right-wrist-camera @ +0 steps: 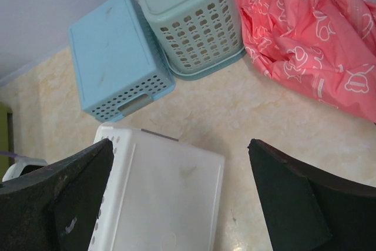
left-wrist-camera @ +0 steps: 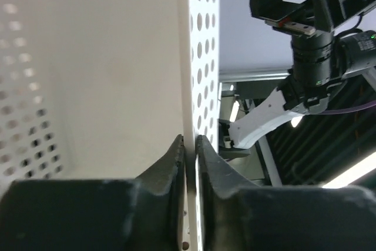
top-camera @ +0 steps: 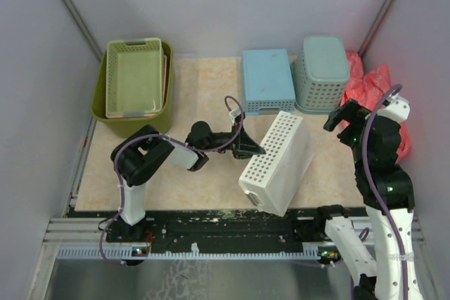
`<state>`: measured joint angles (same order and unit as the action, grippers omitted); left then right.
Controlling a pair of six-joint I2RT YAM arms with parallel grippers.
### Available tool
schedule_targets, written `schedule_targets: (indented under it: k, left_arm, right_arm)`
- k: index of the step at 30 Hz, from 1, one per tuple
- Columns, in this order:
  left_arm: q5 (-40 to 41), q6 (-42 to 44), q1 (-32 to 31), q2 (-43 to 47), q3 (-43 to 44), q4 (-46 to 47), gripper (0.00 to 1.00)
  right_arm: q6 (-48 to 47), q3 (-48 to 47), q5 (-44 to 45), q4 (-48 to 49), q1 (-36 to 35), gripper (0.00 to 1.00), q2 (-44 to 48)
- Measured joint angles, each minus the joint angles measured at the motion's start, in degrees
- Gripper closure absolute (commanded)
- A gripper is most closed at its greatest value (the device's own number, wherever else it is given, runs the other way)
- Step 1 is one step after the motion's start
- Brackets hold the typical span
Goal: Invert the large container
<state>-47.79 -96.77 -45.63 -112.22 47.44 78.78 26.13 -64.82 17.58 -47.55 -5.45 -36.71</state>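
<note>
The large container is the white basket in my left gripper. The deep olive-green tub at the back left of the table stands upright with a light-green tray inside it. Neither gripper touches it; a sliver of it shows at the left edge of the right wrist view. My left gripper is shut on the thin perforated wall of the white basket, which hangs tilted on edge at the table's middle front. My right gripper stands open above and to the right of the white basket's solid base, apart from it.
A light-blue basket lies upside down at the back middle. A pale teal perforated basket sits upside down to its right. Red printed cloth is bunched in the back right corner. Grey walls enclose the table.
</note>
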Motion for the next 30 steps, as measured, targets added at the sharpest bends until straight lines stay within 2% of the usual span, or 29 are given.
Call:
schedule_targets:
  k: [2, 5, 10, 14, 19, 24, 27, 30]
  left_arm:
    - [0.02, -0.26, 0.98, -0.46, -2.27, 1.57, 0.5]
    - [0.17, 4.52, 2.69, 0.31, -5.49, -2.12, 0.31]
    - [5.57, 23.96, 4.15, 8.5, -4.13, -31.54, 0.03]
    - [13.07, 38.99, 4.26, 13.6, 3.48, -55.56, 0.0]
    - [24.63, 54.4, 4.26, 16.09, 12.85, -78.53, 0.0]
    - [32.85, 63.65, 4.28, 18.29, 16.09, -92.26, 0.0]
    - [33.83, 67.21, 4.44, 18.95, 18.4, -98.18, 0.0]
    - [33.14, 70.51, 4.44, 19.58, 19.5, -100.21, 0.0]
  right_arm:
    - [0.0, 0.0, -0.22, -0.04, 0.0, 0.02, 0.07]
    - [0.0, 0.0, -1.09, -0.07, 0.0, 0.02, -0.11]
    - [0.0, 0.0, -3.04, -0.07, 0.0, 0.02, -0.39]
    - [-0.33, -0.02, -5.88, -0.83, 0.0, 0.02, -2.19]
    - [-1.36, 0.07, -11.28, -5.33, 0.0, 0.01, -8.02]
    - [0.74, 6.12, -13.16, -8.63, 0.0, 0.01, -11.3]
    - [4.76, 10.62, -14.16, -11.87, 0.0, 0.01, -11.28]
    - [8.0, 14.56, -16.37, -11.87, 0.0, 0.02, -11.08]
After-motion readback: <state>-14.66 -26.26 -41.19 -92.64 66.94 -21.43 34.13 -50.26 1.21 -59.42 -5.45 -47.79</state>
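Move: The left hand still pinches the upper left rim of the large white container, which stands tilted on its side, its middle about 8 cm to the right, 6 cm back and 9 cm below. From the right hand, that middle lies some 15 cm left, 11 cm back and 21 cm below. The blue basket is roughly 30 cm ahead of the left hand and 3 cm to its right; the lidded basket stands some 22 cm right of the blue one, about level with it. The left hand dips about 8 cm while its fingers open wide and let go of the container's rim, then backs off to the left and forward, some 10 cm and 8 cm in all, the wrist swinging the fingers from pointing right to steeply down. After a short hold the right hand, fingers kept wide open, sinks some 17 cm towards the container's right long side, drifting about 5 cm left and then slightly back, and tips a further 35 to 40 degrees downward. ##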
